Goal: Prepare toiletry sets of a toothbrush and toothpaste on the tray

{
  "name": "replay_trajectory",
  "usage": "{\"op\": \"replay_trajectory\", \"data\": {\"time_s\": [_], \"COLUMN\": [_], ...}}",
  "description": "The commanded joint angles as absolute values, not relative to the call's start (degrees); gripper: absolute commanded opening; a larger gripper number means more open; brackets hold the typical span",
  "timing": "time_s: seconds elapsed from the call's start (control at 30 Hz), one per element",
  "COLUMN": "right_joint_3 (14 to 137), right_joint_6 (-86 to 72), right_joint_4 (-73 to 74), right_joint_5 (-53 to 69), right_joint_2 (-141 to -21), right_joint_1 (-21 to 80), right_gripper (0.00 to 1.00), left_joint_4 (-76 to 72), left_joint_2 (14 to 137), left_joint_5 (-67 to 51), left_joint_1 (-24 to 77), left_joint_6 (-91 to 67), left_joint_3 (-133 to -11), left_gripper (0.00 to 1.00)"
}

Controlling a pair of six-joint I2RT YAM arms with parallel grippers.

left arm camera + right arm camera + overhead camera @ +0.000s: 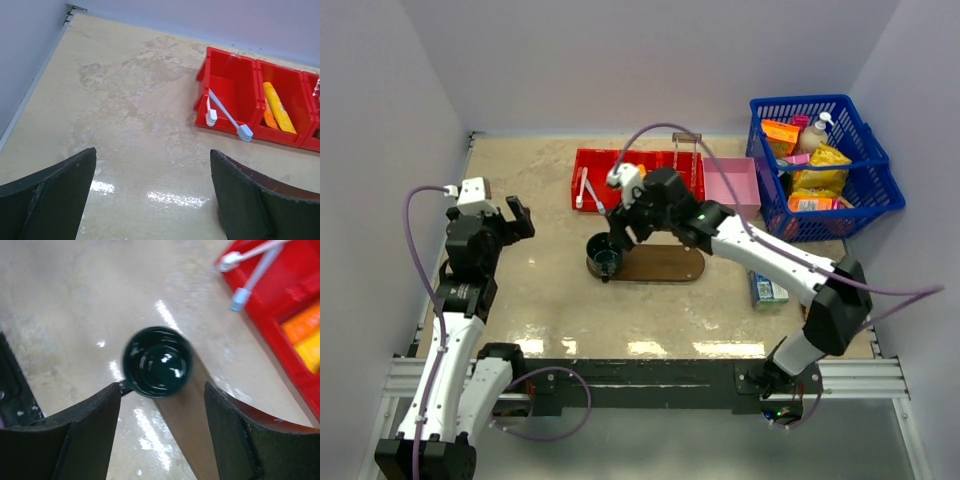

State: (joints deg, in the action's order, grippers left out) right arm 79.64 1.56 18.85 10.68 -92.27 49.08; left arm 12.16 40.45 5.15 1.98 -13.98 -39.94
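The dark brown oval tray [665, 266] lies mid-table, and a dark green cup [605, 257] stands at its left end. My right gripper [620, 235] hovers just above that cup [157, 361], open, with nothing between its fingers [90, 430]. Two white toothbrushes [227, 115] lean in the left compartment of the red bin [230, 65]. A yellower toothpaste tube [279, 106] and a deep orange one [269, 114] lie in the middle compartment. My left gripper [152, 165] is open over bare table at the left, well away from the bin.
A pink square box [735, 186] sits right of the red bin. The blue basket [860, 200] of goods fills the back right corner. A small blue-green carton [770, 290] lies on the table under my right forearm. Walls close in on the left, back and right.
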Motion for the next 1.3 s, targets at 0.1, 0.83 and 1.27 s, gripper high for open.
{"op": "replay_trajectory", "data": {"time_s": [0.1, 0.83, 1.27], "right_joint_3": [72.6, 77.5, 91.2], "right_joint_6": [-7.5, -12.0, -14.8], "right_joint_4": [12.4, 11.9, 14.3], "right_joint_5": [0.9, 1.4, -3.2], "right_joint_2": [-79.9, -85.2, -102.4], "right_joint_1": [39.7, 24.9, 25.8], "right_gripper": [0.72, 0.57, 0.49], "left_joint_4": [11.1, 1.6, 2.4], "left_joint_2": [41.9, 55.2, 53.3], "left_joint_5": [7.1, -4.9, -4.0], "left_joint_1": [1.7, 4.5, 4.5], "left_joint_6": [-14.6, -10.7, -9.8], "left_joint_3": [-41.0, -49.9, -50.2], "left_gripper": [1.00, 0.97, 0.97]}}
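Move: The yellow toothpaste tube, in the red box's middle compartment, lies some 22 cm ahead of the empty right hand, 6 cm to its right and 16 cm below, with the orange tube 4 cm to the left of it. From the right hand the green cup on the tray is about 5 cm left and 13 cm down, level ahead; the glass stand is 21 cm ahead and 18 cm right. From the left hand the yellow tube is roughly 20 cm ahead, 28 cm right, 19 cm below. The empty right hand leaves the cup and swings forward some 19 cm and right by about as much towards the red box, rising 6 cm at first, then sinking to its starting height and easing 4 cm back left above the box's front edge, between the toothpaste and the glass stand, as it turns about 40 degrees clockwise and its open fingers narrow without touching anything. The left hand, empty and wide open, swings right, forward and up to end about 5 cm forward, 4 cm right and 4 cm higher, turned slightly clockwise. ##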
